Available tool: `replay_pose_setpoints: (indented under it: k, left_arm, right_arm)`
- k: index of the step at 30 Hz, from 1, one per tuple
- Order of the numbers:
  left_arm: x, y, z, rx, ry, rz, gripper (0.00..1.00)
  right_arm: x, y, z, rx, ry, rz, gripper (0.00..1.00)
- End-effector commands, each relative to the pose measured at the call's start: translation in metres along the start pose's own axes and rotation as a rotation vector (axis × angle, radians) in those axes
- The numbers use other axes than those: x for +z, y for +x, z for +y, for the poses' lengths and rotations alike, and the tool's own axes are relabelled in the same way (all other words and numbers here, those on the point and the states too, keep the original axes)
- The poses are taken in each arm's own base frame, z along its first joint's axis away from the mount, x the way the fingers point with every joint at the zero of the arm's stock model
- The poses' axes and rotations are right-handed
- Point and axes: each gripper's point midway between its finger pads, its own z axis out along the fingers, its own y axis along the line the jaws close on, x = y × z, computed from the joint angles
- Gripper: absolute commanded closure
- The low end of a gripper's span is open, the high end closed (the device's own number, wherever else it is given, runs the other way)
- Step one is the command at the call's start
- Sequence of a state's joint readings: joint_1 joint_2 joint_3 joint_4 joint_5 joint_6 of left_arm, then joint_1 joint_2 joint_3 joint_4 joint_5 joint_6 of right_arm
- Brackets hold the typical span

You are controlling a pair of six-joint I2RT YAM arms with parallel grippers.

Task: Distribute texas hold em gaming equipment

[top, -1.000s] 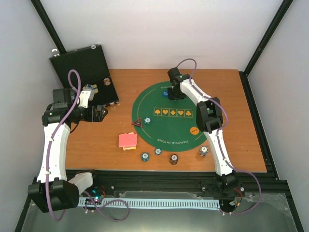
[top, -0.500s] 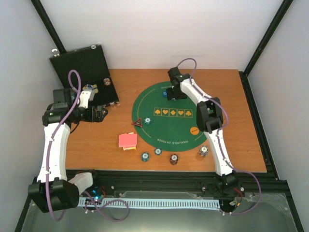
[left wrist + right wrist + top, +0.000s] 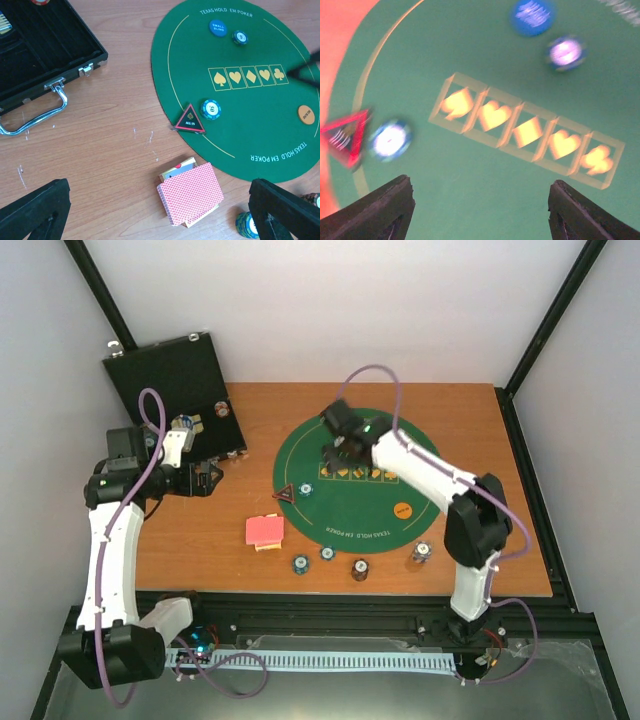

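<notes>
On the green poker mat (image 3: 360,502) lie a blue round button (image 3: 218,28) with a purple-white chip (image 3: 240,37) beside it. A dark triangular button (image 3: 190,120) and a teal chip (image 3: 211,109) sit at the mat's left edge, an orange button (image 3: 403,509) at its right. Red-backed cards (image 3: 264,530) lie on the wood. My right gripper (image 3: 333,452) hovers open over the mat's suit boxes (image 3: 527,131), holding nothing. My left gripper (image 3: 208,477) hangs wide open above the cards (image 3: 191,194), well clear of them.
An open black case (image 3: 175,385) stands at the back left, its handle (image 3: 35,107) toward the table. Several stacks of chips stand along the front edge, among them a teal stack (image 3: 300,563), a brown stack (image 3: 359,568) and a pale stack (image 3: 421,553).
My right gripper has opened and swung left and nearer across the mat, away from the blue button. The left arm has barely moved.
</notes>
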State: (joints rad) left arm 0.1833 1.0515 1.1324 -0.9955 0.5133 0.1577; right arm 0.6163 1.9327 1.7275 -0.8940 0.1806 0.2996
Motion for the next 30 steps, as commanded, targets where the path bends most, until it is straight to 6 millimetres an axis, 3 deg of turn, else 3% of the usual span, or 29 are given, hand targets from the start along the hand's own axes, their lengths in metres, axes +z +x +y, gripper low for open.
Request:
replay_pose_setpoints:
  k: [1, 5, 12, 22, 30]
  left_arm:
    - [-0.01, 0.001, -0.006, 0.009, 0.004, -0.017, 0.0]
    - [-0.008, 0.004, -0.004, 0.007, -0.004, -0.006, 0.0]
    - [-0.007, 0.009, -0.002, 0.001, -0.012, 0.0, 0.0]
    - [-0.01, 0.007, -0.001, 0.007, -0.029, -0.007, 0.0]
    - [-0.011, 0.005, -0.003, -0.003, -0.018, -0.01, 0.0]
  right_arm:
    - [-0.02, 0.069, 0.066, -0.061, -0.043, 0.002, 0.28]
    - [-0.039, 0.13, 0.115, -0.13, -0.089, 0.016, 0.28]
    - [-0.054, 0.193, 0.178, -0.229, -0.176, 0.059, 0.27]
    - [-0.032, 0.216, 0.2, -0.265, -0.234, 0.122, 0.27]
    - [-0.013, 0.229, 0.198, -0.286, -0.213, 0.159, 0.29]
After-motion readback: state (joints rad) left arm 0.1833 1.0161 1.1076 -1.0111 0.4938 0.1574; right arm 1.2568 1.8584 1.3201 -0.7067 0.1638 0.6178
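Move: The blue-green chip stack on the bare wood lies about 25 cm back and 13 cm to the left of the right hand, some 13 cm below. A loose blue-green chip sits roughly 6 cm to the right of the stack and 3 cm farther out; the card deck is about 9 cm to its left and 10 cm farther out, the dark chip stack some 14 cm to its right and 1 cm nearer. From the left hand the blue-green stack is about 12 cm back and 28 cm right. Back and to the left sweeps the empty right hand, fast at first, leaving the middle of the mat for the blue-green chip stack: about 25 cm back and 13 cm left, sinking some 5 cm on the way and turning about 20 degrees counter-clockwise. It then eases nearly straight down another 4 cm over the stack, fingers staying open. ##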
